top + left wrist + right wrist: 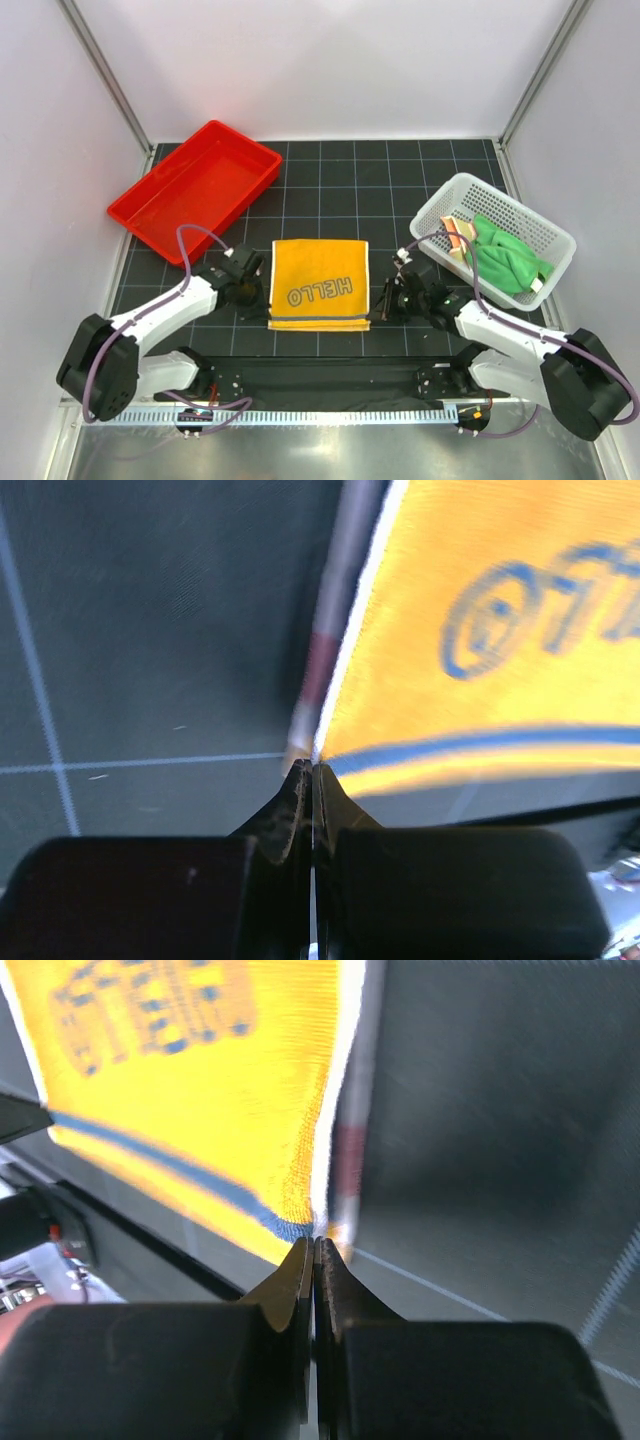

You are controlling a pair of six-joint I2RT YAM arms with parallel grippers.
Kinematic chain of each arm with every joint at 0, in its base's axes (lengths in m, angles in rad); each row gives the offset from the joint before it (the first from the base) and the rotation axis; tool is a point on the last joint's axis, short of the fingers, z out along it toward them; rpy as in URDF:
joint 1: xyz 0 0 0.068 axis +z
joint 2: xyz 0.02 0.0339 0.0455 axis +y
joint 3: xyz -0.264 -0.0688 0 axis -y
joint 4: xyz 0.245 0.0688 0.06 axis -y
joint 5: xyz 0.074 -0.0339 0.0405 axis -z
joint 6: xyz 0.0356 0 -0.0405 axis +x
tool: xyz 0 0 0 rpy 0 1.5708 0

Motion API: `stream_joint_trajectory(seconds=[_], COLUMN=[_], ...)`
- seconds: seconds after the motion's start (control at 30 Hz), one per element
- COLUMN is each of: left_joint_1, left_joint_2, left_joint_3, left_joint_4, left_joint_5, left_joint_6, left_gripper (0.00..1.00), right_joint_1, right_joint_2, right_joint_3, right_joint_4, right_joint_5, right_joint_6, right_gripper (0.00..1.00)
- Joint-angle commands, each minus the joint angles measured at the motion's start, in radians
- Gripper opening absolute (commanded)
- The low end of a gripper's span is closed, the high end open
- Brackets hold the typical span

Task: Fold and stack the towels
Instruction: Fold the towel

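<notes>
The yellow-orange towel with grey "HELLO" lettering is spread flat at the middle of the black gridded mat. My left gripper is at its left edge, near the front corner. In the left wrist view the jaws are pressed together on the white hem of this towel. My right gripper mirrors it at the right edge, and its jaws pinch the hem of the towel. A bright green towel and a striped, dotted towel lie crumpled in the white basket.
A red plastic tray stands at the back left of the mat. The white perforated basket sits at the right, close behind my right arm. White walls enclose the table on three sides.
</notes>
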State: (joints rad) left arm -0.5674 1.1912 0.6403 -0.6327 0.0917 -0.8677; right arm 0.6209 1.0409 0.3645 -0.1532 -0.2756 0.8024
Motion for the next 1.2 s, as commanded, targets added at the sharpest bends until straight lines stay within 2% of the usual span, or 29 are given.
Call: stream_joint_trajectory(seconds=[0.0,0.33,0.7,0.8,0.83,0.9,0.97,1.07,1.1,1.17], left_joint_1=[-0.002,-0.003,-0.048,-0.048,-0.048,-0.048,-0.051,-0.075,-0.083,-0.084], left_joint_2=[0.019,0.056,0.007,-0.022,-0.025,-0.025,-0.057,-0.163,-0.182,-0.200], left_joint_3=[-0.060,-0.076,-0.061,0.027,0.104,0.175,0.229,0.190,0.162,0.058], left_joint_4=[0.033,0.045,0.027,-0.030,-0.080,-0.131,-0.188,-0.203,-0.190,-0.168], left_joint_5=[0.010,-0.023,0.008,-0.013,-0.012,-0.004,0.008,0.003,-0.007,-0.012], left_joint_6=[-0.025,-0.007,-0.030,-0.031,-0.028,-0.021,-0.030,-0.088,-0.103,-0.134], left_gripper=[0.00,0.00,0.00,0.00,0.00,0.00,0.00,0.00,0.00,0.00], right_joint_1=[0.007,0.007,0.008,0.008,0.007,0.008,0.008,0.013,0.017,0.040], right_joint_2=[0.018,0.013,-0.038,-0.053,-0.051,-0.039,-0.073,-0.137,-0.172,-0.197], right_joint_3=[-0.033,-0.090,-0.041,0.052,0.092,0.205,0.250,0.217,0.159,0.093], right_joint_4=[0.057,0.066,-0.006,-0.040,-0.092,-0.158,-0.239,-0.244,-0.232,-0.198], right_joint_5=[0.004,0.019,0.016,-0.016,-0.022,-0.030,-0.039,-0.065,-0.076,-0.060], right_joint_6=[0.014,0.012,-0.005,-0.012,-0.025,-0.046,-0.057,-0.017,-0.006,0.017], right_gripper=[0.01,0.01,0.01,0.01,0.01,0.01,0.01,0.01,0.01,0.01])
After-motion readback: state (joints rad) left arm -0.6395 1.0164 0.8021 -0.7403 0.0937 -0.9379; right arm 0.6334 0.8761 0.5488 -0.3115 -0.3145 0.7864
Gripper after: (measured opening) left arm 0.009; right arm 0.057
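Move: Each hand still pinches a near corner of the towel's upper layer. The left hand has the lower layer's near-left corner about 3 cm back and 3 cm below; the right hand has the near-right corner about 3 cm back, 1 cm left and 3 cm below. The fold lies roughly 16 cm ahead of both, its middle 11 cm right of the left hand. The white basket's middle is about 27 cm right and 16 cm ahead of the right hand. Keeping the upper layer's two near corners pinched, both hands first sink about 3 cm and ease back 1 to 2 cm to bring the near edge down onto the lower layer, staying low there while the left hand creeps slightly right. Then they sweep up together some 11 cm, swinging a few centimetres forward and about 3 cm towards each other as the fingertips tip up roughly 12 to 15 degrees, so the corners come away from the lower layer again with the grippers still shut. ##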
